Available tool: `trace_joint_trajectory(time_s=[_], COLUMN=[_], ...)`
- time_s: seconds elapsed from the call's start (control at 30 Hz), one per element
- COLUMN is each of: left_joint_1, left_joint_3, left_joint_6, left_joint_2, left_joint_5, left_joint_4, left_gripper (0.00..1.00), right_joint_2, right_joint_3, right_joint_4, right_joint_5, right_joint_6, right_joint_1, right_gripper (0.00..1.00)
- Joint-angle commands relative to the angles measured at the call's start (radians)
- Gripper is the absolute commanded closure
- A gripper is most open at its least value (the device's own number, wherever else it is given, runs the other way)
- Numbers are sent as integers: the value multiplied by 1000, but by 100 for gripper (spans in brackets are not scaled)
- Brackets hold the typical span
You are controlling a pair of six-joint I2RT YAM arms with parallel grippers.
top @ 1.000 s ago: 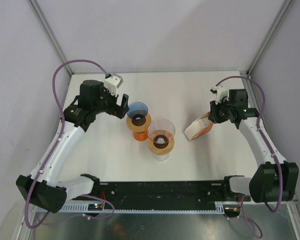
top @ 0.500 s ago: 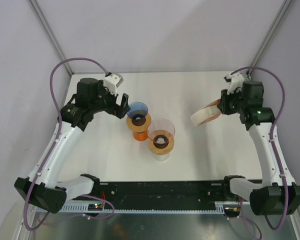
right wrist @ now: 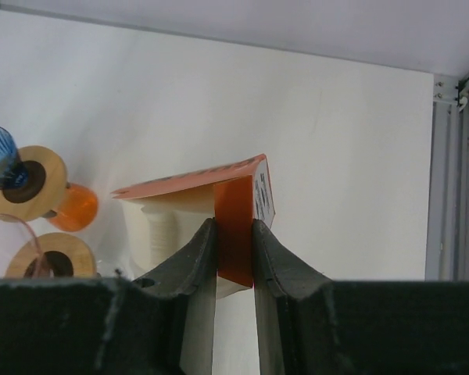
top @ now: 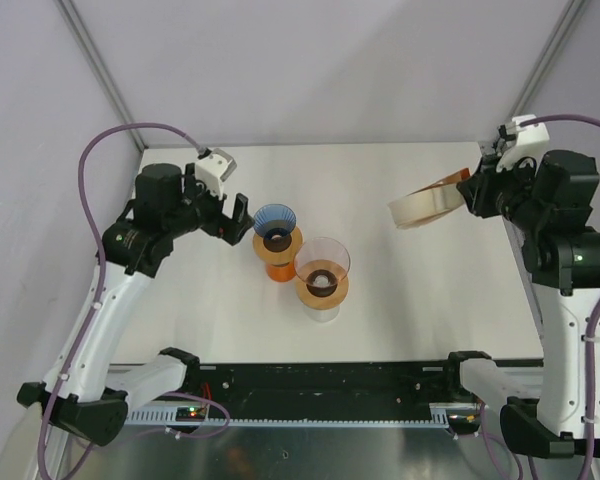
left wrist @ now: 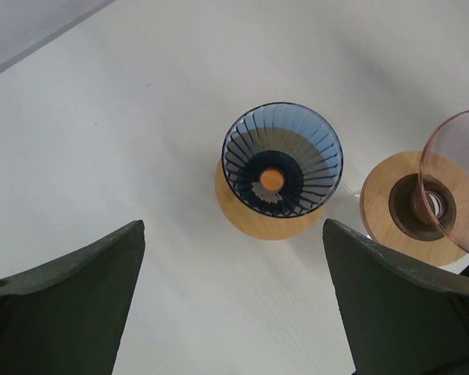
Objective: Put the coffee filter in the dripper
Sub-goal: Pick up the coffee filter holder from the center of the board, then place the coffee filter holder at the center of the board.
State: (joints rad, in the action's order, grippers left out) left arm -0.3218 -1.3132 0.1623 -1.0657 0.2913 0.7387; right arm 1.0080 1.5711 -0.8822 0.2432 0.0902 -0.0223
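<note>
My right gripper (top: 467,190) is shut on the orange flap of a coffee filter pack (top: 427,205), a stack of cream filters in orange wrapping, held in the air over the table's right side. In the right wrist view the fingers (right wrist: 201,250) pinch the orange flap of the filter pack (right wrist: 172,207). A blue glass dripper (top: 275,222) on a wooden ring stands at the centre left, and a pink glass dripper (top: 322,262) stands just in front of it to the right. My left gripper (top: 242,215) hangs open beside the blue dripper (left wrist: 282,158), holding nothing.
The white table (top: 430,300) is bounded by grey walls and metal corner posts (top: 98,70). The pink dripper (left wrist: 456,180) stands close to the right of the blue one. A black rail (top: 320,380) runs along the near edge.
My right arm has lifted the filter pack off the table and carried it up and to the right. My left arm has drawn back slightly to the left, still open.
</note>
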Motion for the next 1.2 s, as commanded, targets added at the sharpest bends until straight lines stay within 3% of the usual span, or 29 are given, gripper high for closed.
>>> trace_joint_trajectory(time_s=[0.0,0.23,0.47,0.77,0.93,1.17], left_joint_1=[10,14,66,355,427,446], left_joint_3=[-22,-7,0,-43,-84,-163], left_joint_6=[28,20,25,17,11,-8], left_joint_2=[59,87,120,87,88,126], left_joint_5=[-54,-134,-198,-46,19,70], left_joint_4=[29,70,99,101,108,148], left_gripper=[0,0,0,0,0,0], right_joint_2=[13,76,198,460,565,694], right_joint_3=[161,262,347,591,634,572], right_joint_4=[-74,-49,52,85,110,118], right_joint_5=[34,101,-54,-129,-46,136], right_joint_6=[-45,-122,-149,-71,-20,76], right_joint_1=[-20,-164,-556,-913,-1016,-1095], right_gripper=[100,100,100,100,100,100])
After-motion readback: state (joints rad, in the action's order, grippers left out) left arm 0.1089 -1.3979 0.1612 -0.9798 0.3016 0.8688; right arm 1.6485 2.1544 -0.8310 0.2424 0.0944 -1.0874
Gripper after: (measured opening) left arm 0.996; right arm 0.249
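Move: The right hand already holds the coffee filter holder high up; the open board it is carried towards lies some 43 cm to its left, 10 cm back and 38 cm below. The blue dripper is about 34 cm left, 8 ahead and 24 below; the pink dripper 24 cm left, level with it and 23 below. From the left hand, that open spot is about 11 cm back, 2 left and 30 below. Right hand sweeps the held filter holder 35 cm left, turning 60 degrees counter-clockwise; left hand withdraws left. ##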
